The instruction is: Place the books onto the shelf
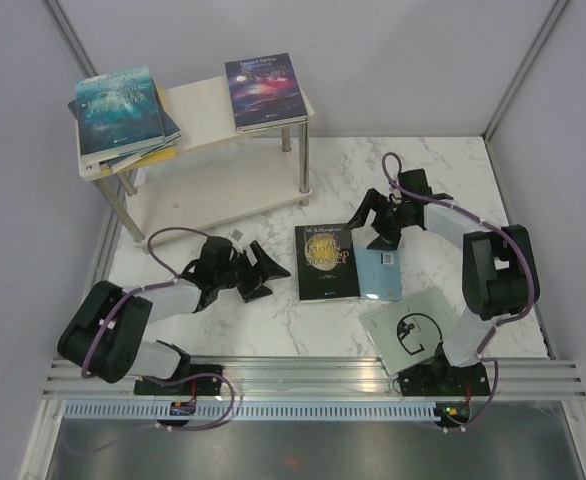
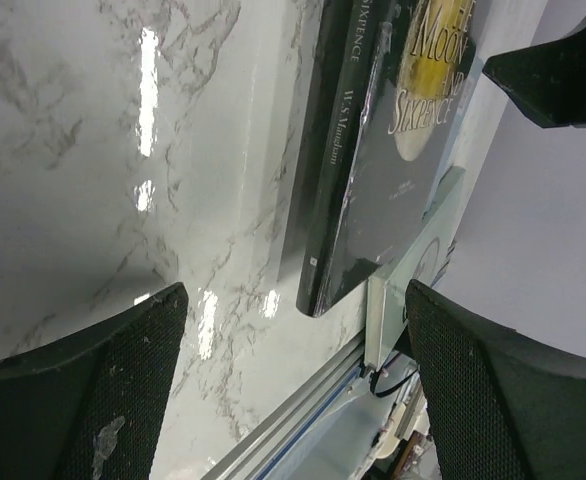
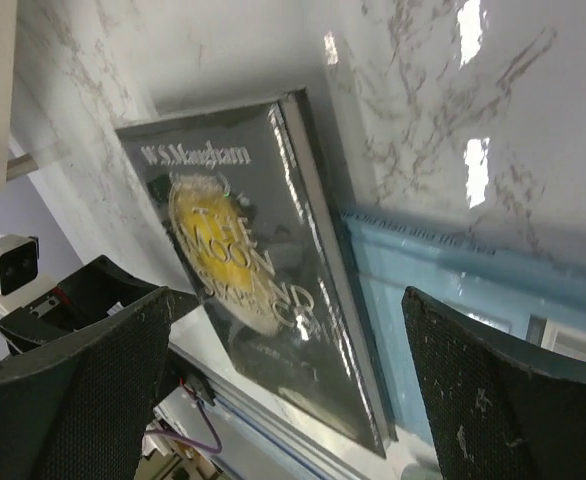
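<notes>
The shelf stands at the back left. A stack of books topped by a teal ocean one lies on its left end, and a purple galaxy book on its right end. On the table a black book with a gold disc lies over a pale blue book. A pale grey book with a black "G" lies near the right arm's base. My left gripper is open, just left of the black book. My right gripper is open above that book's far right corner.
The shelf's lower board carries nothing that I can see. A metal rail runs along the near table edge. Grey walls close in the left, back and right sides.
</notes>
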Controlling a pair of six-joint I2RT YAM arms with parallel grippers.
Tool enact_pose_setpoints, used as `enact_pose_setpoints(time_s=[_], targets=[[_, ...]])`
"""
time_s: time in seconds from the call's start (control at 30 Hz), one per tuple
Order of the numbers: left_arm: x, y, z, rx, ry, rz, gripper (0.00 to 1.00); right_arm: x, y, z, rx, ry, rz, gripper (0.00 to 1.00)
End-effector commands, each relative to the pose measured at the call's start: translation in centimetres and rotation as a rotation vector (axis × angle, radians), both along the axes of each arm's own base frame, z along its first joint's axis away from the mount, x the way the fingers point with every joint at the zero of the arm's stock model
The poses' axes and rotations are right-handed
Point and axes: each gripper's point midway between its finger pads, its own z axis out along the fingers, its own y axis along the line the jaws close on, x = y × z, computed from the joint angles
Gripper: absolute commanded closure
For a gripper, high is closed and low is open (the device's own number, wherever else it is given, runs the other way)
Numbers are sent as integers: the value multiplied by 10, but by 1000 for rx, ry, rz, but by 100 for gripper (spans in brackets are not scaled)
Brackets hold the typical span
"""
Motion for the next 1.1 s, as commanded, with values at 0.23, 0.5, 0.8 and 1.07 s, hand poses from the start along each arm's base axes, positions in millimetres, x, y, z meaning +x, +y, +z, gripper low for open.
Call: enact_pose_setpoints(time_s=[0.23,0.5,0.8,1.07], targets=[[28,-31,14,-133,-71,-38,9,39,14,-52,61,-12,-24,3],[31,-45,12,-237,-38,-67,10,7,40,-88,94,62,44,10],[36,-53,16,-290,-35,-82,11,-31,49,-96,181,89,81,71],[35,-54,27,-319,-58,-86,11,-28,74,-35,379,-32,114,100]])
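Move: The black Moon and Sixpence book is the target of both hands. From the right hand its middle lies about 10 cm left, 6 cm back and 5 cm below; from the left hand, about 11 cm right, 5 cm ahead and 2 cm below. The light blue book lies straight back of the right hand, some 9 cm off and 6 cm down. The foot of the shelf's right front post stands about 14 cm left of the right hand and 9 cm ahead. Forward and down first, then sweeping about 6 cm left while drawing back some 5 cm, the right hand tips its fingers roughly 20 degrees flatter and shuts them from wide open, pinching the black book's right edge. The left hand closes in from the spine side, about 5 cm right and 3 cm forward, its fingers flattening slightly and staying open around the spine. ##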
